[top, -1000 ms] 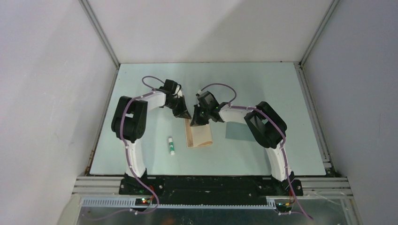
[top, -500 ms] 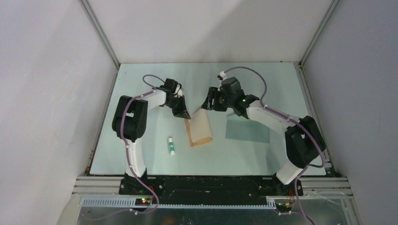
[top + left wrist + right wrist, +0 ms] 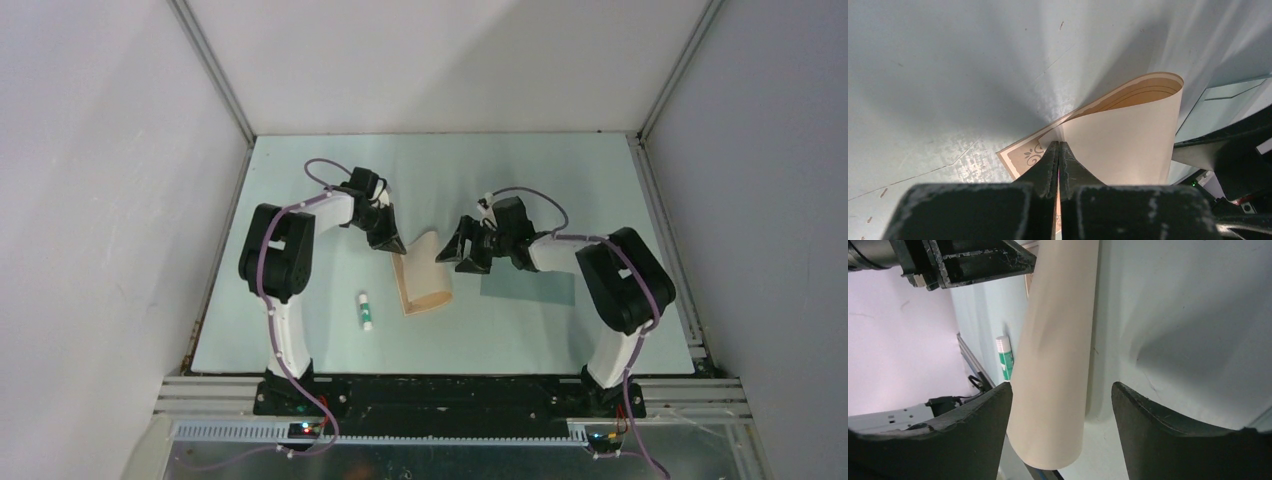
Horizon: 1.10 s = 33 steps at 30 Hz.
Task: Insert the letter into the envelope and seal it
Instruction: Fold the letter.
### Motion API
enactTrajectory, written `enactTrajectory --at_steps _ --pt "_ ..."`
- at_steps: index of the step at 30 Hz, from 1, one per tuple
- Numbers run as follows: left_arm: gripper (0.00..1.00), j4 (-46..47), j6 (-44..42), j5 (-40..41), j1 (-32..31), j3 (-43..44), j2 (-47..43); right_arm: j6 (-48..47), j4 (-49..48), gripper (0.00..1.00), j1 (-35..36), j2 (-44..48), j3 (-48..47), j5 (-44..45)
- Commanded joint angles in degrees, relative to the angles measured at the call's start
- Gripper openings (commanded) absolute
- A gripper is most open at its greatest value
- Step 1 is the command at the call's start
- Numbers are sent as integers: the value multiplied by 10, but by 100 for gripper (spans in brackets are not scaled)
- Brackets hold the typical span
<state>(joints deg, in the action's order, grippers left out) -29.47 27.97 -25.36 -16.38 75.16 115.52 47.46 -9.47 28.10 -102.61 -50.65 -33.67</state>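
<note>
The tan letter (image 3: 425, 275) lies mid-table, bent over on itself into a loose curl (image 3: 1120, 135). My left gripper (image 3: 392, 243) is shut on the letter's far left corner, its jaws pinching both layers next to the brown ornament (image 3: 1058, 145). Just right of the curl, my right gripper (image 3: 455, 250) is open and low. In the right wrist view the curl (image 3: 1058, 365) stands ahead of the gap between the spread fingers (image 3: 1062, 386), and nothing is gripped. The teal-grey envelope (image 3: 530, 287) lies flat to the right, partly under the right arm.
A white stick with a green band (image 3: 366, 312) lies left of the letter, also visible past the curl (image 3: 1005, 356). White walls close in the table on three sides. The right arm's wrist crosses over the envelope's far edge.
My right gripper has opened and let go of the letter, swung up and back, then come down low on the curl's right side. The freed flap has sprung up. The left gripper stayed put.
</note>
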Motion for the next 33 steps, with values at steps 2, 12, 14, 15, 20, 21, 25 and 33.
enactTrajectory --at_steps 2,12,14,15,20,21,25,33 --pt "0 -23 -25 26 0 7 14 64 -109 70 -8 -38 9 -47" --pt "0 -22 -25 26 0 7 15 103 -155 51 -3 -89 9 -59" --pt "0 -23 -26 26 0 7 13 103 -156 48 0 -93 10 -58" --pt "0 -22 -26 26 0 7 13 103 -156 47 1 -96 9 -58" --pt "0 -23 -26 25 0 7 12 105 -160 45 4 -106 9 -56" --pt "0 -24 -26 25 0 7 9 105 -160 44 5 -106 10 -56" --pt "0 -28 -28 25 0 9 -7 94 -140 38 9 -106 9 -38" --pt "7 -61 -37 57 0 26 -55 61 -84 30 17 -95 2 3"
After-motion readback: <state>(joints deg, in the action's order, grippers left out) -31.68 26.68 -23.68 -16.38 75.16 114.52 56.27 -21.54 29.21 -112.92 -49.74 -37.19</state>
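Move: The letter's bulging folded edge is about 2 cm left of the right fingers, 1 cm back and 4 cm below. From that hand, the envelope's middle lies about 20 cm right, 5 back and 5 down, and the glue stick about 20 cm left, 12 back and 5 down. The fold's middle is some 10 cm right of the left fingers, 4 cm back and about level in height. Right hand sinks about 4 cm, edging 2 left, fingers half-closing around the letter's fold while left fingertips pin it. ##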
